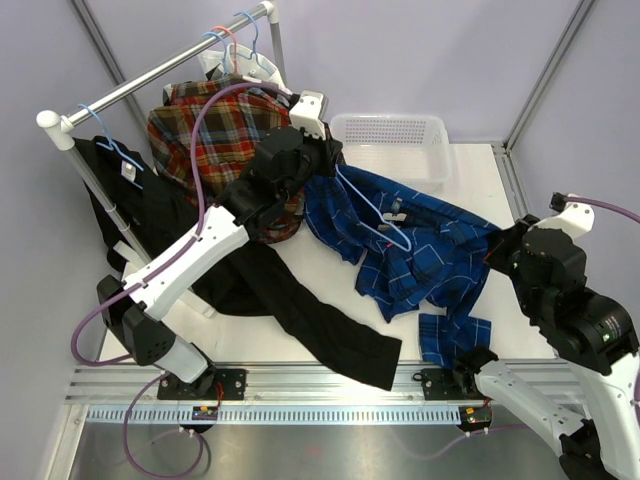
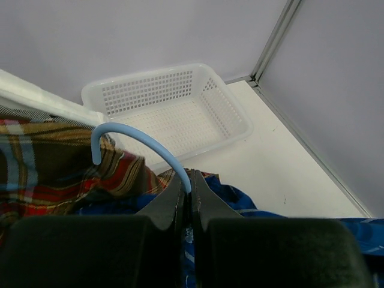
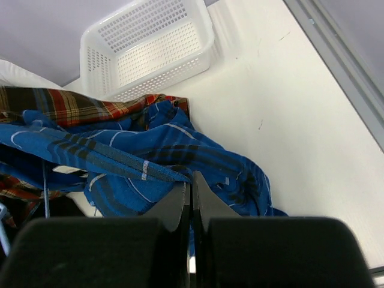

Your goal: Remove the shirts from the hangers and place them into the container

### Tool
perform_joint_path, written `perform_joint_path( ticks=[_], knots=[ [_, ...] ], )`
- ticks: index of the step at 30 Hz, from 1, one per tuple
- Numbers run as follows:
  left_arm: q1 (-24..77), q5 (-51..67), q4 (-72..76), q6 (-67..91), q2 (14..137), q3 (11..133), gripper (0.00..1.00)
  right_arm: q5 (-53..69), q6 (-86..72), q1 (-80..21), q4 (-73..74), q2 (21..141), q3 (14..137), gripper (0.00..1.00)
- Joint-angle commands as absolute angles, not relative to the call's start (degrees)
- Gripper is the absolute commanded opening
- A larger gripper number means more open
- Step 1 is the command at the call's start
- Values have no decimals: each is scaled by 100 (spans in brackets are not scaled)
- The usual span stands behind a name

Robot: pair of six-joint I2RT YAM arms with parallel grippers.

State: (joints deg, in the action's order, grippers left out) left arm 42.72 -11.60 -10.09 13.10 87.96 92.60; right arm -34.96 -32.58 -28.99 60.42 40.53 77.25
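Observation:
My left gripper point(image 1: 333, 162) point(image 2: 189, 181) is shut on the hook of a light blue hanger point(image 1: 378, 218) point(image 2: 133, 133). That hanger's frame lies in the blue plaid shirt point(image 1: 425, 255) point(image 3: 150, 162), which is spread across the table's middle. My right gripper point(image 1: 496, 256) point(image 3: 191, 181) is shut on a fold of that shirt at its right side. A red-orange plaid shirt point(image 1: 210, 130) point(image 2: 54, 171) lies under the left arm, and a black shirt point(image 1: 310, 320) trails toward the front. The container point(image 1: 392, 142) point(image 2: 171, 108) point(image 3: 147, 45) stands behind with nothing in it.
A metal rail point(image 1: 150, 72) with white caps runs across the back left. Light blue hangers point(image 1: 112, 145) and a pinkish one point(image 1: 232, 45) hang from it, beside a white garment point(image 1: 215, 62). Frame posts point(image 1: 545, 75) stand at the right rear.

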Motion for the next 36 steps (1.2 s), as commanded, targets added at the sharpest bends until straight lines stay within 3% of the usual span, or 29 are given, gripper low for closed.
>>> perform_joint_path(
  ticks=[1, 6, 10, 11, 12, 16, 18, 19, 28, 31, 36],
  knots=[
    [3771, -1872, -712, 826, 8438, 9158, 0, -4527, -3129, -2883, 6460, 3859, 8025, 0],
    [3735, -1487, -677, 1123, 8323, 9228, 0, -3939, -2884, -2883, 6153, 3780, 7560, 0],
    [3858, -757, -668, 1660, 8375, 9500, 0, -2314, -2804, -2883, 5565, 3936, 6892, 6],
    [3928, -591, -677, 1739, 8411, 9571, 0, -2033, -2786, -2883, 5485, 3998, 6673, 11],
    [4103, -537, -668, 1801, 8455, 9702, 0, -1552, -2786, -2883, 5371, 4060, 6601, 26],
    [4578, -650, -677, 1819, 8674, 9940, 0, -1011, -2655, -2883, 5247, 4210, 6793, 49],
    [4754, -843, -685, 1749, 8850, 10002, 0, -941, -2330, -2874, 5404, 4271, 7319, 64],
    [4798, -905, -677, 1749, 8911, 10028, 0, -923, -2094, -2874, 5518, 4376, 7756, 66],
    [5115, -1537, -677, 1494, 9527, 10221, 0, -27, -1205, -2883, 6108, 4755, 9228, 76],
    [5212, -1634, -677, 1336, 9703, 10467, 0, 578, -1134, -2883, 6056, 4930, 9194, 78],
    [5273, -1644, -668, 1204, 9817, 10670, 0, 528, -1064, -2883, 5776, 5176, 8615, 78]
  ],
)
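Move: Some 17 cm left of the right hand, 2 cm farther out and 4 cm lower, is the bare lower end of the blue hanger; the blue shirt's body hangs 16 cm left and 3 cm ahead, 15 cm below. From the left hand, shut on the hook, that end is about 16 cm back, 16 cm right and 7 cm lower, the container 22 cm ahead, 19 cm right and 33 cm down. Letting go of the stretched blue shirt, the right hand goes left about 11 cm towards the hanger's bare end, dipping some 7 cm as the fingers open wide, then climbing well above its start and easing down, turning roughly 40 degrees counter-clockwise. The left hand keeps the hook, lifts, swings right past its start and sinks, bringing the hanger towards the right hand. ##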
